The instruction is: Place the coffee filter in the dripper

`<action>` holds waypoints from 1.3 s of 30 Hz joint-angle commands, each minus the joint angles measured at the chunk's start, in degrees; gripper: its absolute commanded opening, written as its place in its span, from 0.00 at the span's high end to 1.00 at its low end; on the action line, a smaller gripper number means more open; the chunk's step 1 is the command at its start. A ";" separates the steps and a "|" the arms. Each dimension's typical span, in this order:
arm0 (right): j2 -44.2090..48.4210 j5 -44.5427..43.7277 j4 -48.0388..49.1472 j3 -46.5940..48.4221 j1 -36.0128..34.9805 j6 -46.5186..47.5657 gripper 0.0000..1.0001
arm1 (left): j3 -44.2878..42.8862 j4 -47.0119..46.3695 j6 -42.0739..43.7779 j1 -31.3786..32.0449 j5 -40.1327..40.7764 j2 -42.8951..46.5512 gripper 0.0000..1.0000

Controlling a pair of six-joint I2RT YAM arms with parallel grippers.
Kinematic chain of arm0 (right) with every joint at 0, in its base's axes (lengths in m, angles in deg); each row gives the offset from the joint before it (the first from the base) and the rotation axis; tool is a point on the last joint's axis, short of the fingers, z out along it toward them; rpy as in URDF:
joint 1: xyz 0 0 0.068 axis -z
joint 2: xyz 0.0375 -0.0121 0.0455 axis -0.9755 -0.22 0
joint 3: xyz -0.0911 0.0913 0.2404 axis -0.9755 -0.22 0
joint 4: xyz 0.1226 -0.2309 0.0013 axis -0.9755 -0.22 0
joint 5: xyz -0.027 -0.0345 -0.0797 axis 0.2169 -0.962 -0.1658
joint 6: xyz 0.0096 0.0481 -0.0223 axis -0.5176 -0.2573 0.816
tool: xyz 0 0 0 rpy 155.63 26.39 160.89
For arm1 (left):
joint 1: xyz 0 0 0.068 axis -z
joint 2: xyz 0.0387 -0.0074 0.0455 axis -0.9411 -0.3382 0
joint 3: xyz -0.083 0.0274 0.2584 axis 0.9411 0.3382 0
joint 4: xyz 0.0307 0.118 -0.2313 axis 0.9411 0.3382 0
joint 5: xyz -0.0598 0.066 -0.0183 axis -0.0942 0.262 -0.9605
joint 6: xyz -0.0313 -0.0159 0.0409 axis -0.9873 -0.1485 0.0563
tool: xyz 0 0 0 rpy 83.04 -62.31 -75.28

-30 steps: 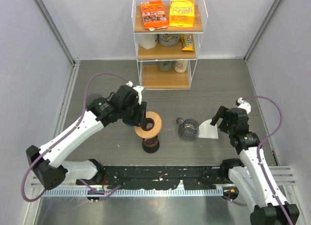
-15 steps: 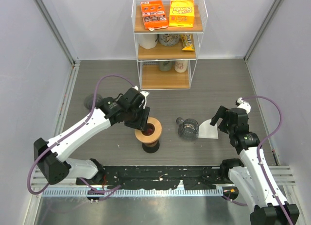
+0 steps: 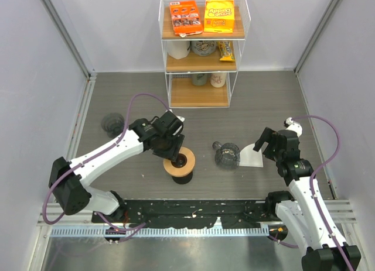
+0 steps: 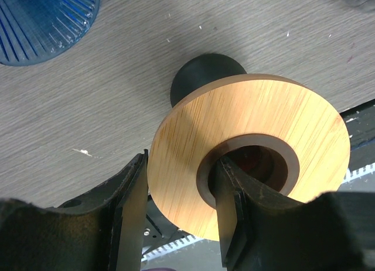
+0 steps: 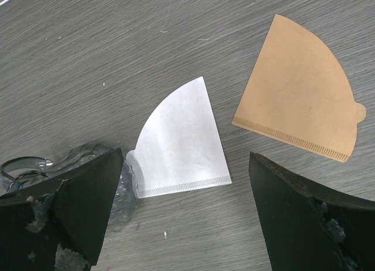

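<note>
A dripper with a round wooden collar (image 3: pixel 178 161) and a black foot (image 4: pixel 208 78) stands in the middle of the table. My left gripper (image 3: pixel 170 147) is shut on the collar (image 4: pixel 252 116): one finger is inside the dark centre hole and the other is against the outer rim. A white coffee filter (image 5: pixel 179 142) lies flat on the table at the right (image 3: pixel 253 156). My right gripper (image 5: pixel 187 195) hovers over it, open and empty, with its fingers wide on either side.
A brown filter (image 5: pixel 302 98) lies beside the white one. A clear glass dripper (image 3: pixel 227 155) lies against the white filter's tip. A blue ribbed one (image 4: pixel 41 19) sits at the left (image 3: pixel 111 122). A wire shelf (image 3: pixel 202 48) with snacks stands at the back.
My left arm has moved down, bringing the wooden-collared dripper lower on its foot. The right arm has not moved.
</note>
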 commanded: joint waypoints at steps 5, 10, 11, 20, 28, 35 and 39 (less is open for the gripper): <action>0.12 -0.08 2.40 0.50 0.05 0.36 0.05 | -0.64 -1.34 -0.53 0.70 2.44 -0.50 0.81; 0.12 -0.25 2.48 0.33 0.05 0.45 0.05 | -0.73 -1.43 -0.53 1.14 1.91 -0.23 0.67; 0.03 -0.08 2.48 0.41 0.05 0.36 0.05 | -0.82 -1.34 -0.53 1.23 1.91 -0.15 0.64; 0.03 -0.26 2.48 0.41 0.05 0.45 0.05 | -1.17 -1.43 -0.36 1.58 1.12 0.82 0.47; 0.12 -0.26 2.48 0.24 -0.03 0.45 0.05 | -0.73 -3.89 0.78 1.76 -4.06 3.54 0.30; 1.08 -1.57 2.40 0.15 0.05 0.27 0.05 | 0.32 -4.85 0.43 1.76 -3.54 7.75 0.00; 2.40 -2.36 2.48 -0.11 0.05 -0.08 0.05 | 1.03 -6.26 0.96 1.76 -0.92 12.50 0.00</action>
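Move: The wooden ring, still pinched by its left wall, already sits over the red cup with the black base. The cup's middle lies about 3 cm right of the left hand, 1 cm back and 6 cm below. The blue cone stands some 12 cm ahead and 4 cm left, the glass carafe roughly 21 cm right and 5 cm ahead, both about 8 cm below. From the idle right hand the cup is about 36 cm left, 6 cm back, 5 cm below. Holding almost still at first with the ring resting on the red cup, the left hand then opens its half-open fingers fully, drifting a centimetre or so right and back as one finger leaves the hole and the other the outer rim. It lifts about 3.5 cm straight off the ring, the fingertips tilting some 10 degrees towards the right. ##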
